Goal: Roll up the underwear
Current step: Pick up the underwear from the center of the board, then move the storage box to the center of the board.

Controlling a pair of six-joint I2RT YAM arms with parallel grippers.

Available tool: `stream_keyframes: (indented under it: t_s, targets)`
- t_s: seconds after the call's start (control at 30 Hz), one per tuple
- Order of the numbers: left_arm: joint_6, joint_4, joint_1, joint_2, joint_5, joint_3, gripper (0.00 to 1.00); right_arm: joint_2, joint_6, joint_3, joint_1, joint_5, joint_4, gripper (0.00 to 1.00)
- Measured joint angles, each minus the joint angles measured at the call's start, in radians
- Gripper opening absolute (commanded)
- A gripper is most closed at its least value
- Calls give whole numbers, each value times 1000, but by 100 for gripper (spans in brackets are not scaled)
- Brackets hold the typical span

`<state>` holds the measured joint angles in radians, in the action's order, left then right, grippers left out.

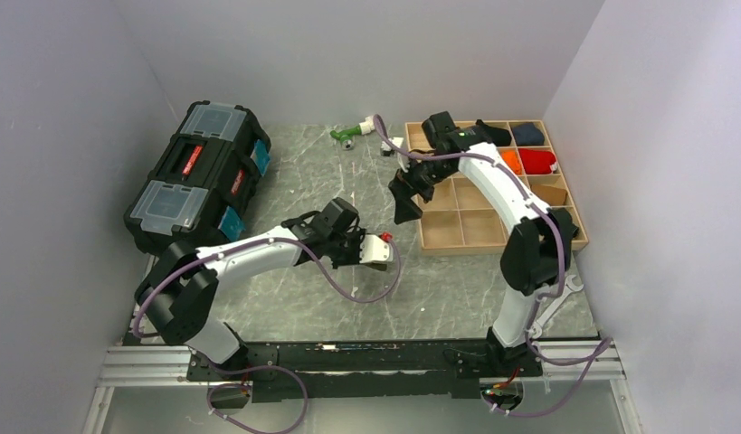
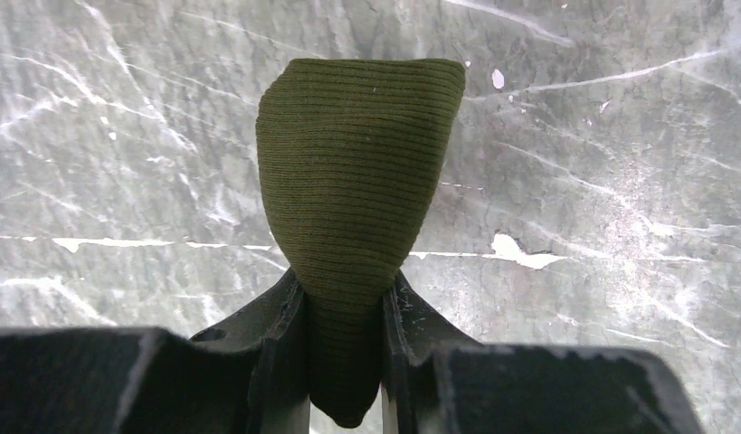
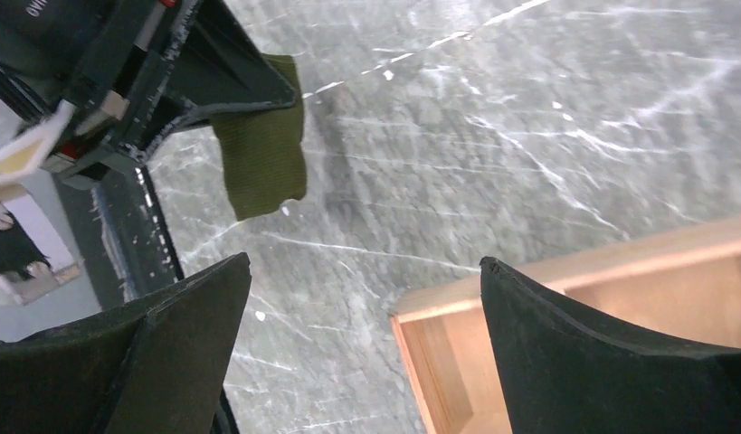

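Observation:
The underwear (image 2: 357, 181) is a bundle of ribbed dark olive-green cloth. It hangs above the marble table, with my left gripper (image 2: 344, 289) shut on its lower end. From the top camera, that left gripper (image 1: 377, 255) is at mid-table, left of the wooden tray (image 1: 461, 242). The right wrist view shows the underwear (image 3: 262, 163) sticking out of the left gripper's black fingers (image 3: 231, 86). My right gripper (image 3: 365, 267) stands wide open and holds nothing, above the tray's corner (image 3: 439, 312). In the top view the right gripper (image 1: 407, 210) hovers by the tray's left side.
A black toolbox (image 1: 199, 176) lies at the back left. A green and white object (image 1: 353, 133) sits at the back, by the tray. The tray's far cells hold orange (image 1: 509, 161), red (image 1: 536, 161) and dark blue (image 1: 527, 134) cloth items. Walls close in on both sides.

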<state>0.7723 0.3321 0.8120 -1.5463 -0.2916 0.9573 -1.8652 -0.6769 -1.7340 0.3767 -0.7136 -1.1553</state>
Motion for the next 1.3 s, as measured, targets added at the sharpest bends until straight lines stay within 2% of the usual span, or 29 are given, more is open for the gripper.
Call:
stream_keyframes:
  t_s: [0.23,0.43,0.63,0.9,1.3]
  targets:
    - [-7,45,-13,71,-3,21,0,217,119,185,-53,124,177,100]
    - [-11,80,-18,151,5,22,0,393,216,395,-158,267,320,100]
    - [-31,107,-26,217,21,22,0,467,260,519,-280,394,388,98]
    - [-58,136,-30,256,38,22,0,457,280,641,-488,483,426,83]
    - [-81,152,-30,267,58,11,0,240,302,691,-590,527,517,44]
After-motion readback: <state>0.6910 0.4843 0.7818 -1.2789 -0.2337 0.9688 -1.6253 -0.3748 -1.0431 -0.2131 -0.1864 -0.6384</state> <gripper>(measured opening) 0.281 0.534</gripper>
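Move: The front end of the wooden box's middle divider, between its second and third columns, lies about 28 cm right of my right hand, level with it fore and aft and some 14 cm below. The dark sock sits roughly 14 cm right of that divider end and 4 cm farther out; the brown bundle is 11 cm right and 11 cm farther out of it. From my left hand, already gripping the underwear, the divider end is about 40 cm right, 6 cm ahead, 4 cm lower. My open right hand rises a touch, then sweeps about 28 cm right over the wooden box, sinking some 14 cm from its high point onto the middle divider near the front wall. On the way I turn it roughly 60 degrees clockwise, tip the fingers down and half close them. My left hand keeps its hold on the underwear and lifts it another 7 cm, easing slightly left. ##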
